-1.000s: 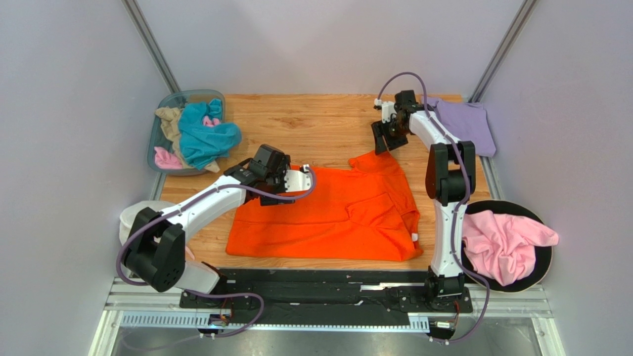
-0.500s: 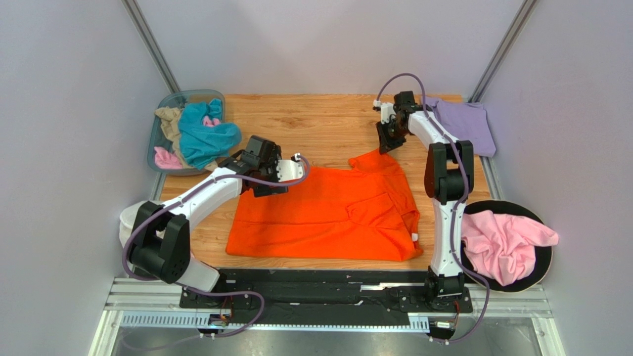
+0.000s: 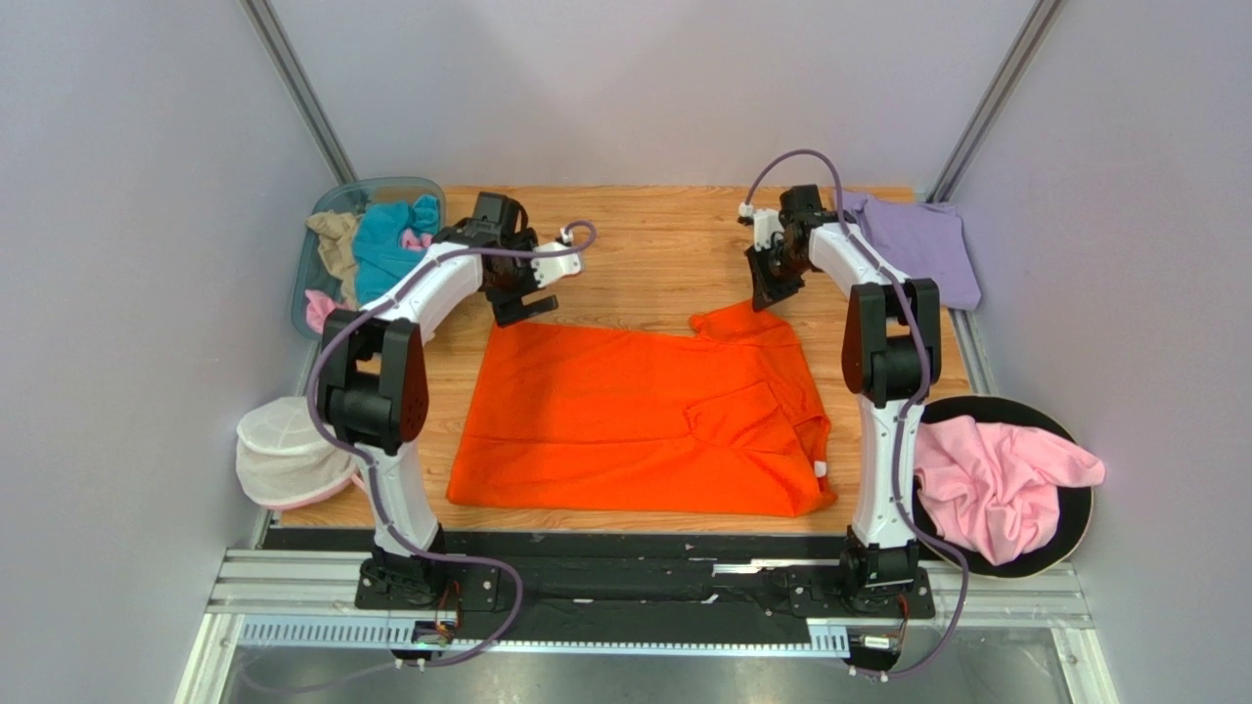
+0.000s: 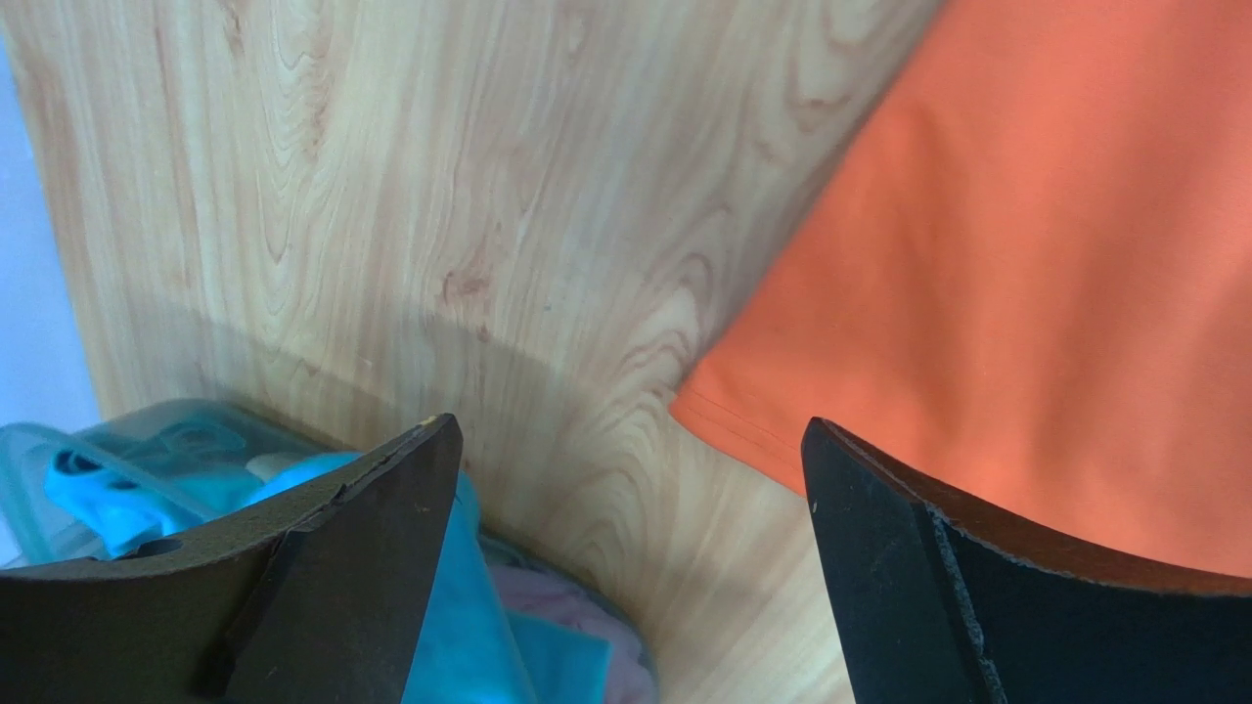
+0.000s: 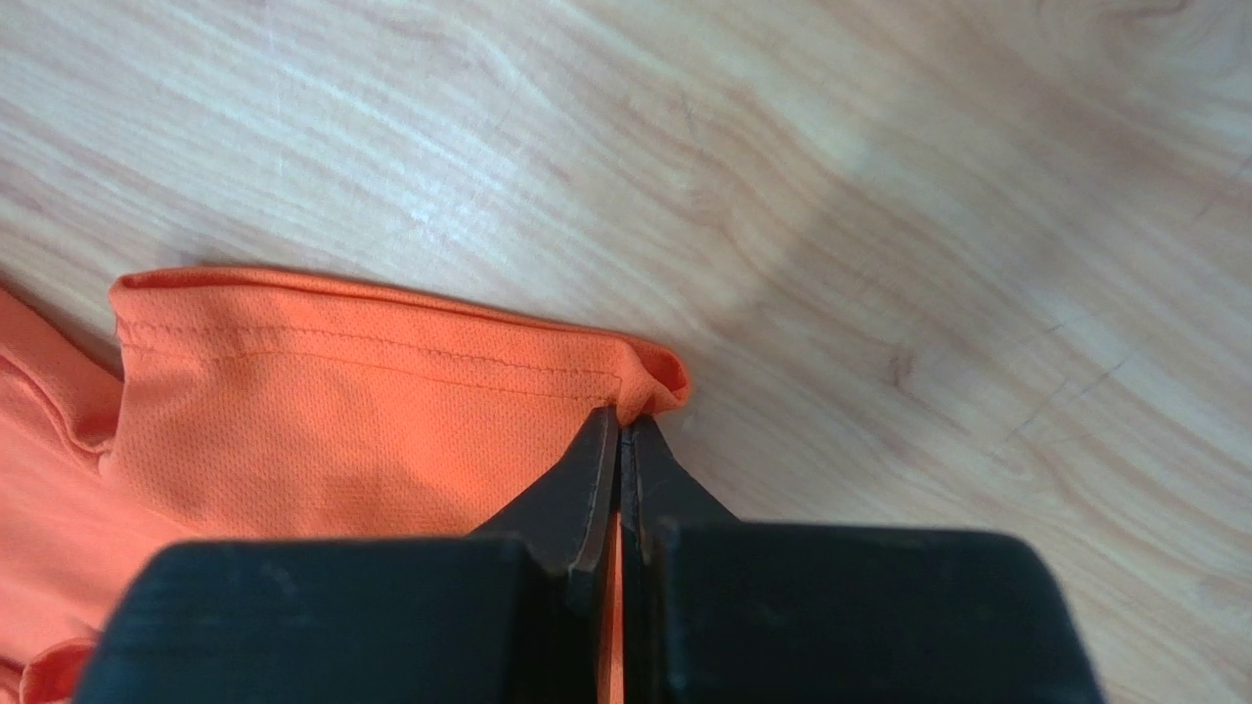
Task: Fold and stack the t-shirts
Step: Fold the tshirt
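Note:
A bright orange t-shirt (image 3: pixel 632 418) lies spread flat on the wooden table (image 3: pixel 632 242). My right gripper (image 3: pixel 766 288) is at its far right sleeve. In the right wrist view the gripper (image 5: pixel 628 423) is shut on the hemmed corner of that orange sleeve (image 5: pixel 368 426). My left gripper (image 3: pixel 526 304) hovers open just beyond the shirt's far left corner. Bare wood shows between its fingers in the left wrist view (image 4: pixel 629 426), with the orange shirt's corner (image 4: pixel 1029 294) reaching in between the tips, nearer the right finger. A lavender t-shirt (image 3: pixel 919 242) lies folded at the far right.
A clear bin (image 3: pixel 316 257) at the far left holds teal (image 3: pixel 394 253), tan and pink shirts; its teal cloth (image 4: pixel 88 470) shows by my left finger. A pink shirt (image 3: pixel 999 477) sits crumpled on a black disc (image 3: pixel 1080 521) at near right. A white mesh pouch (image 3: pixel 287 448) lies near left.
My left arm swung away from over the shirt's left side to the far left, near the bin, staying open. My right gripper closed on the orange sleeve corner.

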Controlling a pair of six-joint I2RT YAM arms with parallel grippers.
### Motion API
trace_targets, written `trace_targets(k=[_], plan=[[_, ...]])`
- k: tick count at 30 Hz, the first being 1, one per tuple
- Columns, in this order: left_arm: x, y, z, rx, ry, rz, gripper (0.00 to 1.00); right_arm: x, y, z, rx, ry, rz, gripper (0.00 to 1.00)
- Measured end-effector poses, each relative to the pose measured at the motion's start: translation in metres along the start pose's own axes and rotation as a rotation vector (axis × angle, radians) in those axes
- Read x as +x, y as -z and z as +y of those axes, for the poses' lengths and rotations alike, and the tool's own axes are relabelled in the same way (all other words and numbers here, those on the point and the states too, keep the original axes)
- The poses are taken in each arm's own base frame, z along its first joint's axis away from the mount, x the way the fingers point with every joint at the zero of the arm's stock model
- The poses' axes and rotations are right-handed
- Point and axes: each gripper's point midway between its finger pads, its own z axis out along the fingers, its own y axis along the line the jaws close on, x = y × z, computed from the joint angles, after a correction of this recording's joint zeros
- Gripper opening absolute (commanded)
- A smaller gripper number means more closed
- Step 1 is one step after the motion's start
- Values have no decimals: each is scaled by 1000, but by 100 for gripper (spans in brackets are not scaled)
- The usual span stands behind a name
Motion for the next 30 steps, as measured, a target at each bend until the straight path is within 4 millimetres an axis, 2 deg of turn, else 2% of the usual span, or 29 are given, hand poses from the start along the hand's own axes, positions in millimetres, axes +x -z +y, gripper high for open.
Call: trace_targets(k=[3,8,13,18,25,30], plan=[[4,-11,8,39,18,13,95,7,2,4,-6,3,15,0],[14,-35,11,140,41,45,94,21,8,11,-11,14,39,0],[30,-51,2,237,58,83,94,26,13,12,-6,28,46,0],[42,-52,-3,294,65,117,94,27,14,11,5,36,49,0],[49,-46,4,304,57,130,94,27,14,12,6,40,53,0],[58,-52,6,323,60,151,94,30,12,14,6,42,60,0]])
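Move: The t-shirt's far left corner lies flat about 4 cm to the left of the open left hand, only 1 cm ahead and some 7 cm below; the laundry basket stands roughly 21 cm left and 8 cm ahead. The right hand has the far right sleeve end pinched just above the table; the shirt's middle lies some 20 cm back and 19 cm left of it, the folded purple shirt about 23 cm right and 9 cm ahead. The left hand sinks about 6 cm onto the shirt's far left corner, edging forward early and then working some 4 cm to the left, while its wrist tips about 20 degrees to point nearly straight down and its wide-open fingers come to stand around the corner, not yet closing. Meanwhile the right hand, still pinching the sleeve end shut, draws it back some 3.5 cm towards the shirt's body, nearly all of that early on, at unchanged height, and then holds it there. ##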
